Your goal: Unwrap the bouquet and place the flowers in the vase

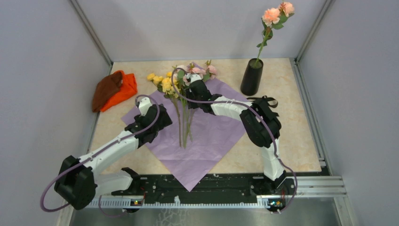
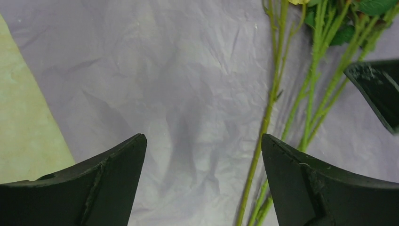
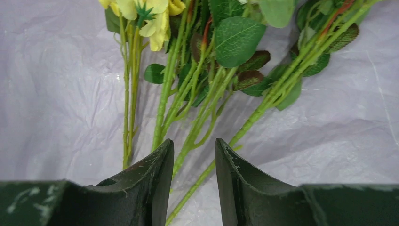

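Note:
The bouquet's paper point(image 1: 207, 136) lies unfolded on the table, lilac side up. The loose flowers point(image 1: 181, 77) rest on it, pink and yellow blooms at the far end, stems point(image 1: 183, 125) pointing toward me. One pink-bloomed stem point(image 1: 273, 16) stands in the black vase point(image 1: 251, 77) at the back right. My left gripper point(image 1: 163, 117) point(image 2: 203, 141) hangs wide open over bare paper, just left of the stems point(image 2: 268, 113). My right gripper point(image 1: 187, 86) point(image 3: 194, 146) hovers low over the stems below the leaves, partly open, with a green stem point(image 3: 202, 172) running between its jaws.
An orange-and-brown cloth bundle point(image 1: 113, 89) lies at the back left. Grey walls enclose the table on three sides. The right gripper's finger point(image 2: 376, 89) shows at the right edge of the left wrist view, close to the left gripper.

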Robot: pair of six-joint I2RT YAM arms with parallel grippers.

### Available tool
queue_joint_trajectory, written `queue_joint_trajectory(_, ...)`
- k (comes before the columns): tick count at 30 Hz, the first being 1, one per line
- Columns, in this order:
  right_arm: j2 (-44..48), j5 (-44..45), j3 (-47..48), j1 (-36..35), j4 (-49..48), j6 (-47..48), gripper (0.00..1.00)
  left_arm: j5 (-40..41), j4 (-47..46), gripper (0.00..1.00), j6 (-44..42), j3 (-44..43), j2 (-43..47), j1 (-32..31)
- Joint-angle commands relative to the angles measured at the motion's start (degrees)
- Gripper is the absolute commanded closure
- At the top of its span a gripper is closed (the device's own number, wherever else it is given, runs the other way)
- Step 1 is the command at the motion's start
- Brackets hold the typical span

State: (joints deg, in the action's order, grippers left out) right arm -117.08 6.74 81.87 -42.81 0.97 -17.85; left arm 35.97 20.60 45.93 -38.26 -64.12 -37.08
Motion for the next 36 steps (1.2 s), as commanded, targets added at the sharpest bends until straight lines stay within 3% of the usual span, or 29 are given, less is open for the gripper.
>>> queue_joint_trajectory(1,-0.97,-1.53,3.38,-2.01,0.89,0.86,0.63,-8.49,-8.72,0.02,-4.27,0.78,-3.3,5.7)
queue_joint_trajectory(15,-5.87,0.11,9.22,-4.86,7.44,4.18,0.67,-15.5,-14.93,0.02,-5.46,3.79,-7.69,12.08)
queue_joint_trajectory(21,-6.21,0.36,9.26,-4.83,7.4,4.12,0.93,-16.45,-15.33,0.02,-6.0,3.91,-8.37,12.82)
queue_joint_trajectory(24,-6.4,0.3,9.55,-4.83,7.5,4.47,1.0,-16.42,-15.49,0.02,-6.14,4.4,-8.02,13.24)
queue_joint_trajectory(36,2.12,1.61,6.11,-4.85,3.27,5.41,1.0,-19.37,-16.81,0.02,-6.12,3.75,-9.88,13.68)
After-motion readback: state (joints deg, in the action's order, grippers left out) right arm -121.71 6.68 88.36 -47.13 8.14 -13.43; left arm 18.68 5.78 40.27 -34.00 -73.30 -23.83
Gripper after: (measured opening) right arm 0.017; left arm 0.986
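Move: Just left of the right fingertips lies the green stem of the white flower: about 2 cm left, 2 cm back and 3 cm below. The next green stem runs directly underneath, also 2 cm back; the white bloom is some 12 cm ahead and 3 cm left, the yellow blooms about 5 cm ahead and 11 cm left. From the left hand the yellow flower's stem lies roughly 5 cm right, 3 cm ahead and 6 cm below, the white flower's stem 8 cm ahead and 8 cm right. Easing back and left about 3 cm each while sinking nearly as much, the right hand brings its half-open fingers down around the white flower's stem, closes them to pinch it, then begins to rise slightly. Meanwhile the wide-open left hand sinks some 5 cm and edges forward, straddling the yellow flower's stem without closing. ##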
